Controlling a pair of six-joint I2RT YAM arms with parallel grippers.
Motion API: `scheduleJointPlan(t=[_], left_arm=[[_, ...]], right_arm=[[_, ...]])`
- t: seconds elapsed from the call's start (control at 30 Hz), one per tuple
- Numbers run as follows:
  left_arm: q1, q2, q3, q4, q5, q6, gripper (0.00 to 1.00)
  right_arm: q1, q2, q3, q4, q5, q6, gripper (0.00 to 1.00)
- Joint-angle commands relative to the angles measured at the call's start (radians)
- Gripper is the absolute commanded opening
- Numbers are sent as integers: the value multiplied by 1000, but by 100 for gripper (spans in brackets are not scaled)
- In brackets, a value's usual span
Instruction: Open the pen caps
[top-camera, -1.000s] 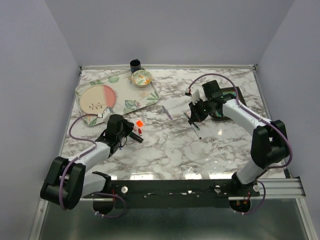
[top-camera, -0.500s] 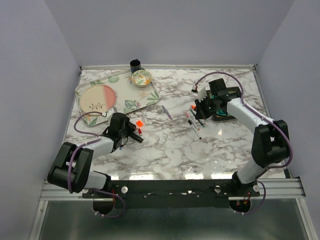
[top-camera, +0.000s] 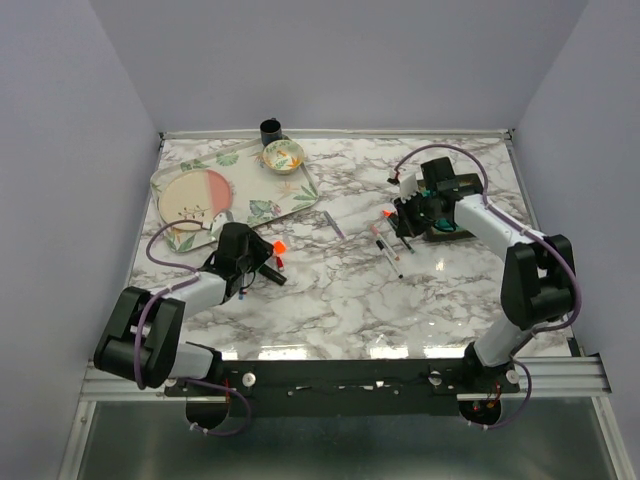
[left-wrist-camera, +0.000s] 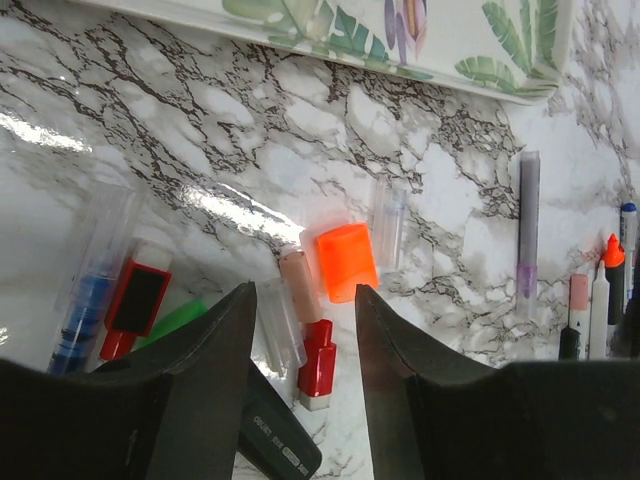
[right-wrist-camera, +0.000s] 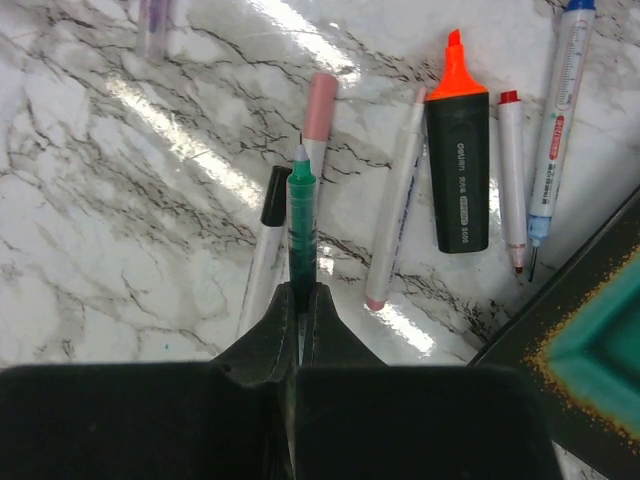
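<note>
My left gripper hangs open just above a cluster of loose pen caps on the marble. Among them are a red cap, a pink cap, an orange cap and clear caps. A black highlighter body lies under its left finger. In the top view the left gripper sits beside the orange cap. My right gripper is shut on a green pen, held over a row of pens. That row includes an orange-tipped highlighter, a pink-capped pen and a blue pen.
A leaf-patterned tray with a plate and a bowl stands at the back left, a black cup behind it. A purple pen lies mid-table. A dark tray with teal inside sits right of the pen row.
The left jaws have opened from nearly shut to wide apart over the caps. The right gripper has shifted back and to the right, still holding the green pen.
</note>
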Motion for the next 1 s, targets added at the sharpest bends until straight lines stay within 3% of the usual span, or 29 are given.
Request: scheduleJointPlan(t=[0.0, 0.43, 0.77, 0.9, 0.97], left_arm=[[13, -84, 35, -35, 11, 40, 58], [22, -359, 36, -161, 51, 115, 82], [24, -536, 9, -261, 258, 158, 83], [22, -595, -7, -273, 309, 161, 83], [22, -606, -17, -275, 345, 156, 84]], right_arm=[[-21, 56, -10, 41, 84, 2, 5], [-23, 143, 10, 61, 215, -32, 12], [-21, 105, 13, 45, 218, -61, 36], [-23, 10, -20, 50, 129, -93, 43], [-21, -18, -36, 32, 1, -128, 45]])
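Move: The right gripper, shut on the uncapped green pen, has its bare laying spot some 7 cm below, about 2 cm ahead and 4 cm right. The black highlighter lies about 9 cm ahead, 1 cm left; the pink markers 3 cm ahead, 4 cm left; the black-capped pen 2 cm back, 3 cm left. The left gripper's clear cap lies 2 cm below it, 1 cm ahead and left; the orange cap 4 cm ahead, 2 cm right. Lower the right gripper about 6 cm while carrying the green pen rightward and slightly forward, onto the bare marble behind the highlighter; open the fingers to let go of it, then start back up. Meanwhile lift the left gripper some 13 cm off the caps, opening it wider, then draw it back, its fingers tipping up towards level. ##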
